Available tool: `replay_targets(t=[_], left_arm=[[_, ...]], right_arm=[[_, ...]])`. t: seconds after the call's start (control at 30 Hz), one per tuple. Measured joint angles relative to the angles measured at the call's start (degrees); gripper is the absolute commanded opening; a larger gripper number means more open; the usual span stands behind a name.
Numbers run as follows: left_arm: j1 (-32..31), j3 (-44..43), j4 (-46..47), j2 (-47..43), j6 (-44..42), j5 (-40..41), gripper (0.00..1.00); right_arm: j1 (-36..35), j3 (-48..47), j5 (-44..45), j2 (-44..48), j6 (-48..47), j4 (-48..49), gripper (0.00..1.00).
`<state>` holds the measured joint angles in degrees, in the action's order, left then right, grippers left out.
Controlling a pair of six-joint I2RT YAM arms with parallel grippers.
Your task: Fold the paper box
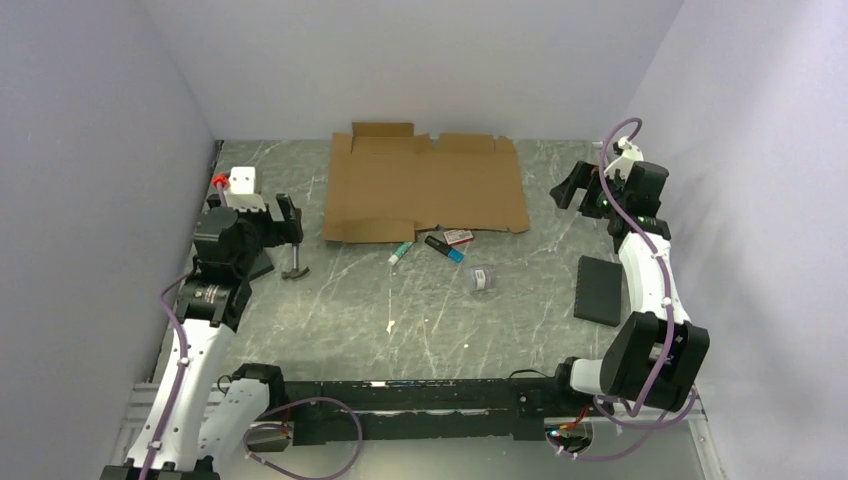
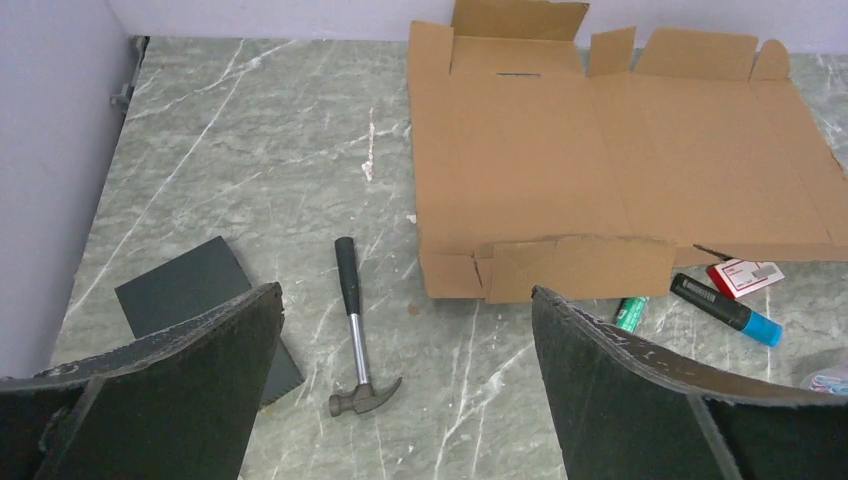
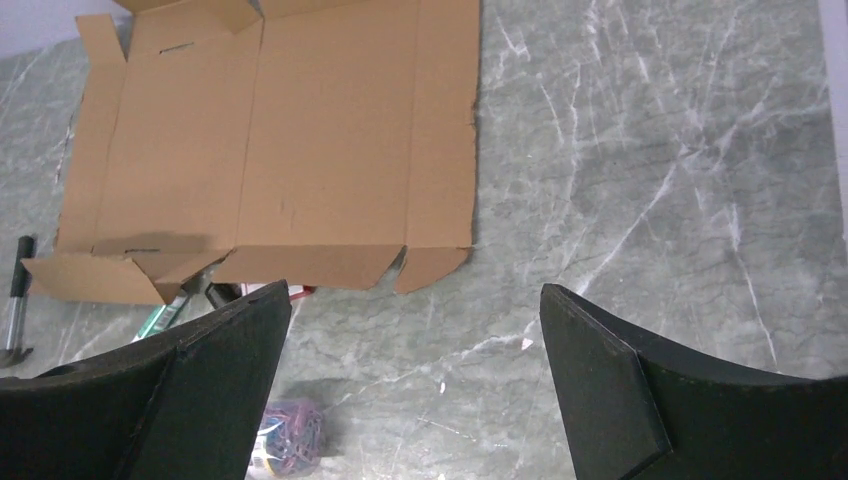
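Observation:
The paper box is a flat brown cardboard sheet lying at the back of the table, its flaps mostly unfolded. In the left wrist view the paper box shows one near flap folded over along its front edge. The right wrist view has the paper box ahead and to the left. My left gripper hovers open to the left of the sheet, apart from it. In its own view the left gripper holds nothing. My right gripper hovers open to the right of the sheet, and the right gripper is empty too.
A hammer and a black pad lie below the left gripper. A green marker, a blue-capped marker, a red-and-white card and a tub of rubber bands sit in front of the sheet. Another black pad lies at right. Walls enclose three sides.

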<state>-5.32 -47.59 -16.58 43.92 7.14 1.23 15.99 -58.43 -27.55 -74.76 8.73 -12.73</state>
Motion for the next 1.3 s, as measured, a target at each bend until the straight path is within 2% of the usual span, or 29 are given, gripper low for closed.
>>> replay_targets(t=[0.33,0.53,0.83,1.0,1.17,1.3], left_arm=[[0.0,0.2,0.2,0.2,0.1,-2.2,0.99],[0.0,0.2,0.2,3.3,0.2,-4.5,0.99],[0.2,-0.9,0.0,10.2,2.3,-8.1,0.99],[0.3,-7.5,-1.8,16.6,7.3,-11.1,0.99],[0.7,-16.9,-1.5,23.6,11.2,-15.1,0.99],[3.4,-17.9,0.2,28.5,13.1,-17.8,0.99]], right_arm=[[2.2,0.0,-0.4,0.3,1.2,0.0,1.00],[2.4,1.8,-6.7,2.3,-1.9,0.3,1.00],[2.5,7.6,-17.3,12.0,-6.5,3.3,1.00],[2.4,8.3,-22.5,11.4,-4.8,4.6,1.00],[2.3,4.7,-26.2,6.0,-4.1,0.6,1.00],[2.1,4.6,-30.9,5.1,-5.9,-1.3,1.00]])
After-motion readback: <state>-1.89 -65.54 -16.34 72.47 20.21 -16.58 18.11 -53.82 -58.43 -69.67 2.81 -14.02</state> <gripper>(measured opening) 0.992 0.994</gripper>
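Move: The paper box lies flat, its middle about 25 cm ahead of the left hand, 24 to its right and 26 below; from the right hand it is roughly 16 cm ahead, 29 to the left and 21 down. On the table, the hammer is some 10 cm ahead and 3 left of the left hand. The matchbox lies about 2 cm ahead and 22 left of the right hand, the clear jar 7 back and 17 left. Towards the paper box's left part the left hand reaches about 9 cm forward and 5 to the right, sinking about 5 cm on the way, rising back and starting down again, while it tips down and rolls its left side lower. The right hand, after a small drift right, swings some 7 cm left and 5 back, nearer the clear jar and a little higher, turning about 25 degrees counter-clockwise. Both stay wide open above the table, touching nothing. ##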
